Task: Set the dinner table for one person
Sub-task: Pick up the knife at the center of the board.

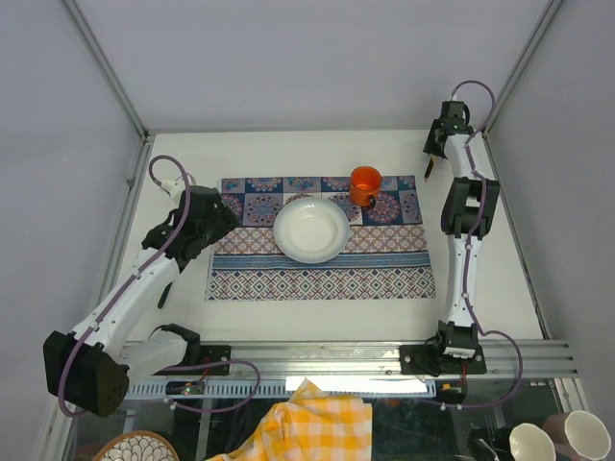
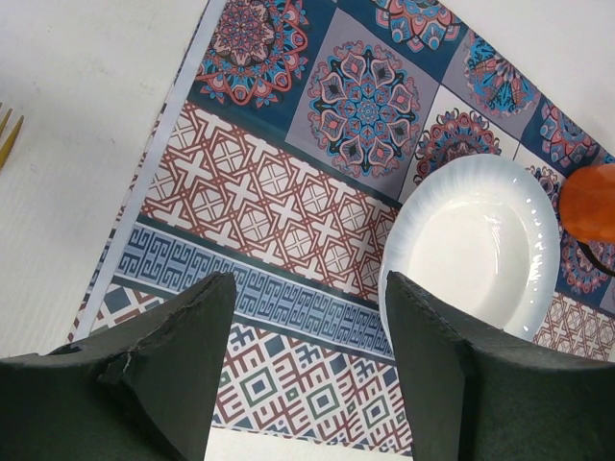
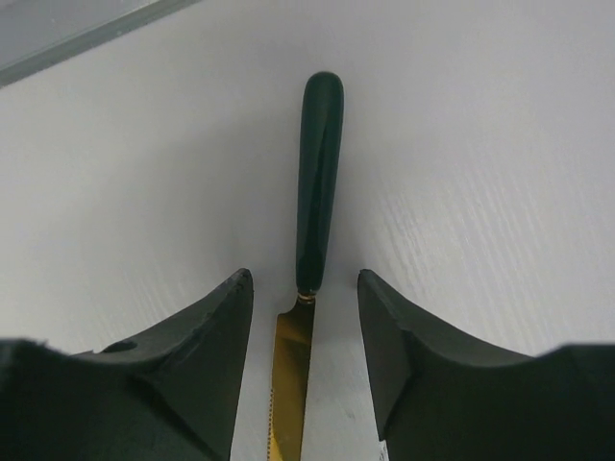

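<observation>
The white dinner table (image 1: 317,319) carries a patterned placemat (image 1: 317,259) with a white plate (image 1: 311,229) at its middle and an orange cup (image 1: 365,184) behind the plate. My left gripper (image 2: 310,283) hovers open over the placemat's left part, with the plate (image 2: 471,250) just to its right. Gold fork tines (image 2: 8,134) peek in at the left edge of the left wrist view. At the far right corner my right gripper (image 3: 305,279) is open and straddles a knife (image 3: 317,192) with a green handle and gold blade that lies flat on the table.
Aluminium rails (image 1: 327,357) run along the near edge between the arm bases. Below them lie a yellow checked cloth (image 1: 317,423), cups (image 1: 528,444) at the right and a patterned bowl (image 1: 135,448) at the left. Grey walls close in the table's sides.
</observation>
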`<move>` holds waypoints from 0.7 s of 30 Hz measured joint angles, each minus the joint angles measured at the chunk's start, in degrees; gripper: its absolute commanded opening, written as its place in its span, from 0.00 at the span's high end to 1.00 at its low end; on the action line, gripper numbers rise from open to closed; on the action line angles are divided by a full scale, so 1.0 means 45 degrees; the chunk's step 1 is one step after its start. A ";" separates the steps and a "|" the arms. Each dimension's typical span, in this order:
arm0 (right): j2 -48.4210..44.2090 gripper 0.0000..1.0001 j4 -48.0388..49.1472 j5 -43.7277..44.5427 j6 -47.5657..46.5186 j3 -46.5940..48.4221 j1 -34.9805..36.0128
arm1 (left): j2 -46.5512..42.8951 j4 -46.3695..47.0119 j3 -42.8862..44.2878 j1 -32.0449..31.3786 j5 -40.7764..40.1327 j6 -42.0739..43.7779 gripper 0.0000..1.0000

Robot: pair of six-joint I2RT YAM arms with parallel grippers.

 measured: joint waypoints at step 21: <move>0.0588 0.74 0.1180 0.0403 -0.0097 0.0427 0.0087 | 0.0316 0.0000 0.0155 0.0000 0.0015 -0.0005 0.34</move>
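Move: The right hand is low over the knife, whose middle is almost directly beneath it, about 1 cm down; the green handle runs ahead and slightly right, the blade back. From this hand the orange mug stands roughly 23 cm left and 11 cm back, and the plate about 41 cm left and 26 cm back. For the left hand, the knife is some 35 cm ahead, 68 cm right and 14 cm lower. Closing around the near end of the knife's handle, the right fingers come to stand close on either side of it, the right fingertip seeming to touch. The hand first slides level forward about 2 cm along the knife, from the handle-blade joint onto the handle, then stops there while the fingers go on narrowing, not yet plainly pinching. ##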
